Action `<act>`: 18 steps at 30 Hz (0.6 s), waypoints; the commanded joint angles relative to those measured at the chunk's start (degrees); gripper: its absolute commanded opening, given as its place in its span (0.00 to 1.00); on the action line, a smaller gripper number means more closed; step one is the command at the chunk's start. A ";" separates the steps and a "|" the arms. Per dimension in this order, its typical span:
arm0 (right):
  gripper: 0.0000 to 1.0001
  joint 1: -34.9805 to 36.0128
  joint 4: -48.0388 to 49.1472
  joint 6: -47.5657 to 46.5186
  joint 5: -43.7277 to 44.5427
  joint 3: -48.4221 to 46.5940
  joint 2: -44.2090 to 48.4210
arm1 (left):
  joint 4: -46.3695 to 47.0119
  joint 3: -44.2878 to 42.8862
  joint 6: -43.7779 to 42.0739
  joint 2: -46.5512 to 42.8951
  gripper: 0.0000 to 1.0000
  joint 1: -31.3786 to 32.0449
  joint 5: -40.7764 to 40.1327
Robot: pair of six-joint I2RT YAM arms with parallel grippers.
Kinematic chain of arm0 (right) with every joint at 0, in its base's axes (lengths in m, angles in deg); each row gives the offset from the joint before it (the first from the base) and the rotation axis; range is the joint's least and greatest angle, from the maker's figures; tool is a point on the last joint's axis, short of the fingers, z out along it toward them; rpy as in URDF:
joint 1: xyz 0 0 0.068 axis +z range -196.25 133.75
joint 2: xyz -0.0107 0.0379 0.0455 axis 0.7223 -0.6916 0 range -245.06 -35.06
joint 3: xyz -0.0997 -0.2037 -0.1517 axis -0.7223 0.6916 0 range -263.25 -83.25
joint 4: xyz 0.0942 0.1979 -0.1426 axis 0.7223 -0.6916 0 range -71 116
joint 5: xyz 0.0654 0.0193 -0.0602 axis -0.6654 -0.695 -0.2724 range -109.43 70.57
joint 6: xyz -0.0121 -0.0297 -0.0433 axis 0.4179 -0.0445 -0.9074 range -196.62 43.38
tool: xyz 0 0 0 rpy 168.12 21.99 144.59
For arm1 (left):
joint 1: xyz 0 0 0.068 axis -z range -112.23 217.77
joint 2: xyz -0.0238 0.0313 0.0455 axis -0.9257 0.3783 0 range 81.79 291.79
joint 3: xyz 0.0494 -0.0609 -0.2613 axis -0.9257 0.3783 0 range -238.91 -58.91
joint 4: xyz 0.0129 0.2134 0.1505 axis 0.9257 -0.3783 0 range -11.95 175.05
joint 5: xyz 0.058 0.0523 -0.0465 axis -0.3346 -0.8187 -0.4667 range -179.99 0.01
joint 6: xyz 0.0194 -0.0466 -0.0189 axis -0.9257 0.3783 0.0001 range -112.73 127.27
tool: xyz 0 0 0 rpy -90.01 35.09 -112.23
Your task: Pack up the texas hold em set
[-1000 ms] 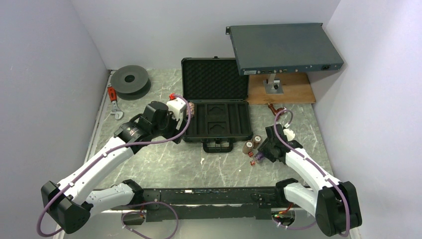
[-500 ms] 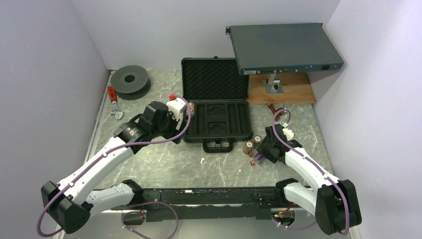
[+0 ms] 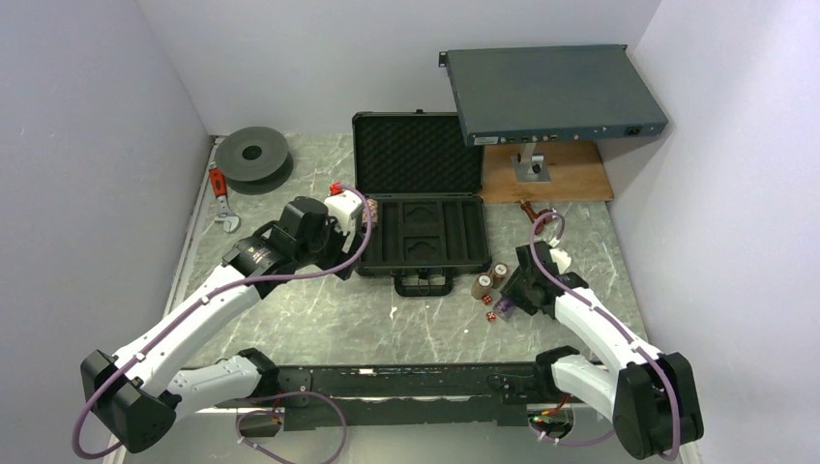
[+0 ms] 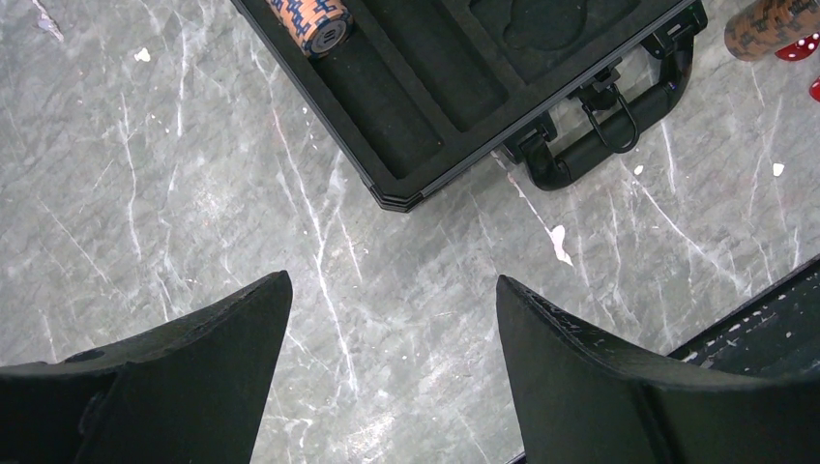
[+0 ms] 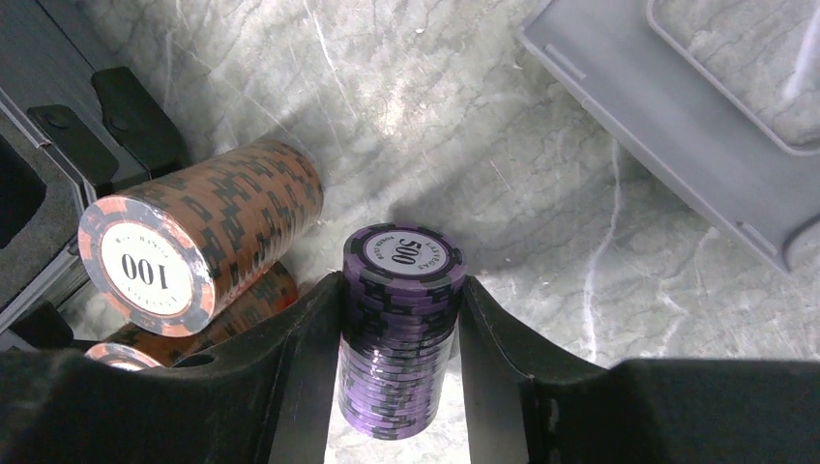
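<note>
The black case (image 3: 474, 246) lies open at mid-table, its foam lid (image 3: 418, 155) propped up behind. One brown chip stack (image 4: 309, 19) lies in a tray slot. My left gripper (image 4: 395, 285) hangs open over bare table near the case's front left corner, with the handle (image 4: 609, 126) off to the right. My right gripper (image 5: 401, 280) is shut on a purple chip stack (image 5: 401, 329) lying on its side to the right of the case. A brown stack (image 5: 193, 246) stands upright just left of it, beside another (image 5: 242, 304). Red dice (image 3: 493, 314) sit close by.
A large grey rack box (image 3: 556, 92) stands on a wooden board (image 3: 546, 179) at the back right. At the back left are a dark round spool (image 3: 253, 155) and a red-handled tool (image 3: 220, 193). Walls close in the left, back and right sides.
</note>
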 commanded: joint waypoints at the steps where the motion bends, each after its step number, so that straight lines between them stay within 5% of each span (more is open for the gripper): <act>1: 0.13 -0.26 -2.39 -1.35 1.84 -2.55 3.20 | 0.41 -1.87 -0.70 0.15 0.83 0.29 -0.07; 6: 0.00 -0.28 -5.25 -2.03 1.85 -4.51 6.49 | 0.58 -1.78 -0.70 0.02 0.83 0.29 0.62; 18: 0.00 -0.22 -11.70 -7.62 5.39 -14.86 13.83 | 1.11 -1.63 -0.89 -0.20 0.83 0.29 1.45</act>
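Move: My right hand already has the purple chip stack between its fingers, low over the table. The middle of the open case lies about 17 cm ahead of it and 17 cm to its left, roughly 3 cm lower. One brown chip stack stands some 5 cm ahead and 5 cm left of my right hand, the other 7 cm ahead and 2 cm left. From my left hand, the case's middle is about 15 cm ahead, 12 cm right and 20 cm below. I keep the purple stack pinched near its upper end in my right hand, ease back barely a centimetre, then lift it about 6 cm nearly straight up beside the two brown stacks, gaining speed. As it rises my wrist tips up by some 10 degrees, swinging the fingertips a little outward, and the grip stays as it is. ##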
